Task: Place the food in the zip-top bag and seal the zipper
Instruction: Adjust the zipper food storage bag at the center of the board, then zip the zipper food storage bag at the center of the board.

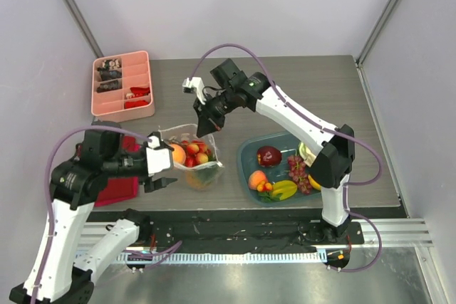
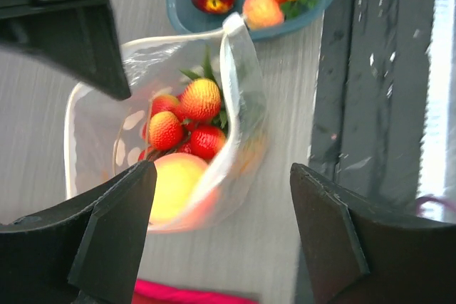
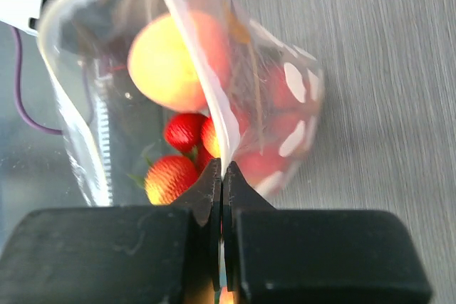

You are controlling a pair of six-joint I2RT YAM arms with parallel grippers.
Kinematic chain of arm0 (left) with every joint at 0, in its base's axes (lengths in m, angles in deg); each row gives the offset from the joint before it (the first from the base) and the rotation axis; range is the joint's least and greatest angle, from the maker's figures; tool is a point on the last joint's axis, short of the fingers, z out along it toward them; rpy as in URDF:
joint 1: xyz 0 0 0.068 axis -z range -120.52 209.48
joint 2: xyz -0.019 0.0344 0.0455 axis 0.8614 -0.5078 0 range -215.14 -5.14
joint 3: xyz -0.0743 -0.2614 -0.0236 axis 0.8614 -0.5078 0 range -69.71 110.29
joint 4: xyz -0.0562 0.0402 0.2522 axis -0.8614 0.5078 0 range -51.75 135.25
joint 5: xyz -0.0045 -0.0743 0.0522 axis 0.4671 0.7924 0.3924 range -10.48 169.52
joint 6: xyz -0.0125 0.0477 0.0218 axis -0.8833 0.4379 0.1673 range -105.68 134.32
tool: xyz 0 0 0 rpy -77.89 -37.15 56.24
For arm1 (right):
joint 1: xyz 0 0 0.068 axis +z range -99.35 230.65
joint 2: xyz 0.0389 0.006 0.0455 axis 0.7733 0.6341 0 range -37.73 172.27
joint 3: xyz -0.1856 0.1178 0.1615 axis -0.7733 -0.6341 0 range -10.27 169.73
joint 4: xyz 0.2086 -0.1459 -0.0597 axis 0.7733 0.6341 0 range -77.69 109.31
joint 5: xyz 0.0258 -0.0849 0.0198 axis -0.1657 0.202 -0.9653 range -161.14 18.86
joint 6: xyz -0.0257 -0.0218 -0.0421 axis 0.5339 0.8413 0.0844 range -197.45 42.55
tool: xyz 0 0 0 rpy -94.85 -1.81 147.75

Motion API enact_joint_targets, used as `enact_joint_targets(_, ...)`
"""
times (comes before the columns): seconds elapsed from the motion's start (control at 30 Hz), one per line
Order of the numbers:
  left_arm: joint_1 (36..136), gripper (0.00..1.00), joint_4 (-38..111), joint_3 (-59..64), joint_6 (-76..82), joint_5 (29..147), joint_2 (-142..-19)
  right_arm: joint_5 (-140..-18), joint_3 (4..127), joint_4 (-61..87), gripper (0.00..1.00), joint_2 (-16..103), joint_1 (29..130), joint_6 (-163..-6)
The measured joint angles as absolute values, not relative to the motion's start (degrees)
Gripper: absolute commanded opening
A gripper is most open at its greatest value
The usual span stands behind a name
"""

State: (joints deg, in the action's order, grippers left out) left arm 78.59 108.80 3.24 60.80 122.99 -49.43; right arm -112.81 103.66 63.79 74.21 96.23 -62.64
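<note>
The zip-top bag (image 1: 194, 156) stands open on the table, clear with white dots. Inside lie a peach (image 1: 178, 154) and red berries (image 1: 196, 150). My right gripper (image 1: 207, 128) is shut on the bag's far mouth edge and holds it up; in the right wrist view its tips (image 3: 221, 174) pinch the whitish zipper (image 3: 191, 62). My left gripper (image 1: 167, 169) is open at the bag's left side with nothing between its fingers (image 2: 114, 227). In the left wrist view the peach (image 2: 174, 184) and berries (image 2: 200, 100) show through the bag (image 2: 242, 69). More food lies on the teal plate.
The teal plate (image 1: 249, 147) right of the bag holds an apple (image 1: 268, 155), a peach, grapes (image 1: 298, 173) and yellow fruit (image 1: 284, 190). A pink compartment tray (image 1: 122, 85) sits at the back left. A red cloth (image 1: 117, 184) lies under my left arm.
</note>
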Motion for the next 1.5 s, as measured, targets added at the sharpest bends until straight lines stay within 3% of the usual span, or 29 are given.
enact_joint_targets(0.33, 84.21, 0.74, 106.63, -3.75, 73.52, 121.22, -56.36, -113.71, 106.78, 63.62, 0.01, 77.69, 97.32, -63.45)
enact_joint_targets(0.47, 89.87, 0.53, 103.92, -7.03, 72.49, 117.46, -57.45, -113.69, 106.78, 63.64, 0.01, 78.06, 97.37, -63.82)
enact_joint_targets(0.6, 93.24, 0.47, 99.55, -10.18, 68.71, 113.52, -57.98, -113.75, 107.18, 63.53, 0.01, 78.06, 97.74, -64.09)
enact_joint_targets(0.73, 93.57, 0.49, 94.79, -11.47, 65.30, 111.51, -57.37, -113.75, 107.75, 63.31, 0.01, 78.06, 98.48, -64.13)
enact_joint_targets(0.8, 93.87, 0.65, 92.38, -11.95, 63.95, 110.55, -56.51, -113.84, 107.83, 63.31, 0.01, 78.15, 98.81, -64.13)
enact_joint_targets(0.87, 94.09, 0.66, 90.61, -12.41, 63.05, 109.85, -55.64, -113.93, 108.10, 63.34, 0.01, 78.39, 99.07, -64.15)
enact_joint_targets(0.9, 94.24, 0.63, 89.80, -12.65, 62.64, 109.37, -55.31, -113.99, 108.25, 63.27, 0.01, 78.59, 99.22, -64.17)
enact_joint_targets(1.0, 94.35, 0.42, 88.78, -12.87, 62.18, 108.39, -55.51, -114.01, 108.36, 63.12, 0.01, 78.94, 99.44, -64.28)
enact_joint_targets(1.03, 94.35, 0.29, 88.93, -12.82, 62.31, 108.41, -55.77, -114.01, 108.36, 63.07, 0.01, 78.98, 99.44, -64.33)
enact_joint_targets(1.2, 94.55, 0.01, 91.49, -11.62, 61.32, 110.96, -57.50, -114.03, 108.99, 62.83, 0.01, 79.66, 99.44, -64.83)
enact_joint_targets(1.27, 94.92, 0.00, 91.90, -10.75, 60.23, 111.82, -57.52, -113.99, 110.08, 62.66, 0.14, 80.18, 99.46, -65.68)
enact_joint_targets(1.3, 95.29, 0.00, 91.73, -10.42, 59.38, 112.17, -57.52, -113.99, 110.65, 62.53, 0.38, 80.44, 99.46, -66.05)
enact_joint_targets(1.4, 95.64, 0.00, 90.85, -10.03, 55.69, 111.99, -57.52, -113.77, 111.81, 61.83, 0.72, 80.66, 99.53, -67.63)
enact_joint_targets(1.5, 95.73, 0.00, 89.45, -10.07, 52.12, 110.96, -57.41, -112.22, 111.18, 59.95, 0.85, 79.53, 99.03, -68.68)
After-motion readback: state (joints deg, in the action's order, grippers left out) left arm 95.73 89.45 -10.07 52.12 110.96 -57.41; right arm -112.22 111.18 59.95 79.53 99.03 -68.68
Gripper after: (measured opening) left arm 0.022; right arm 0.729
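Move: The near rim of the zipper bag's open mouth lies roughly 3 cm ahead of the open left hand, 5 cm to its right and 8 cm below. The peach in the mouth sits about 5 cm ahead, 3 right and 9 down. The white zipper tab at the right corner is some 12 cm right and 2 ahead, 9 lower. The right hand already holds the far rim; the bag's middle is about 5 cm back, 3 left and 8 below. The left fingers end up pinching the bag's near rim, between peach and zipper tab: the hand sinks over 9 cm while easing right, then goes forward and a little up with half-closed fingers before shutting. The right hand keeps the far rim pinched, carries it about 4 cm left, and only at the end opens wide. ##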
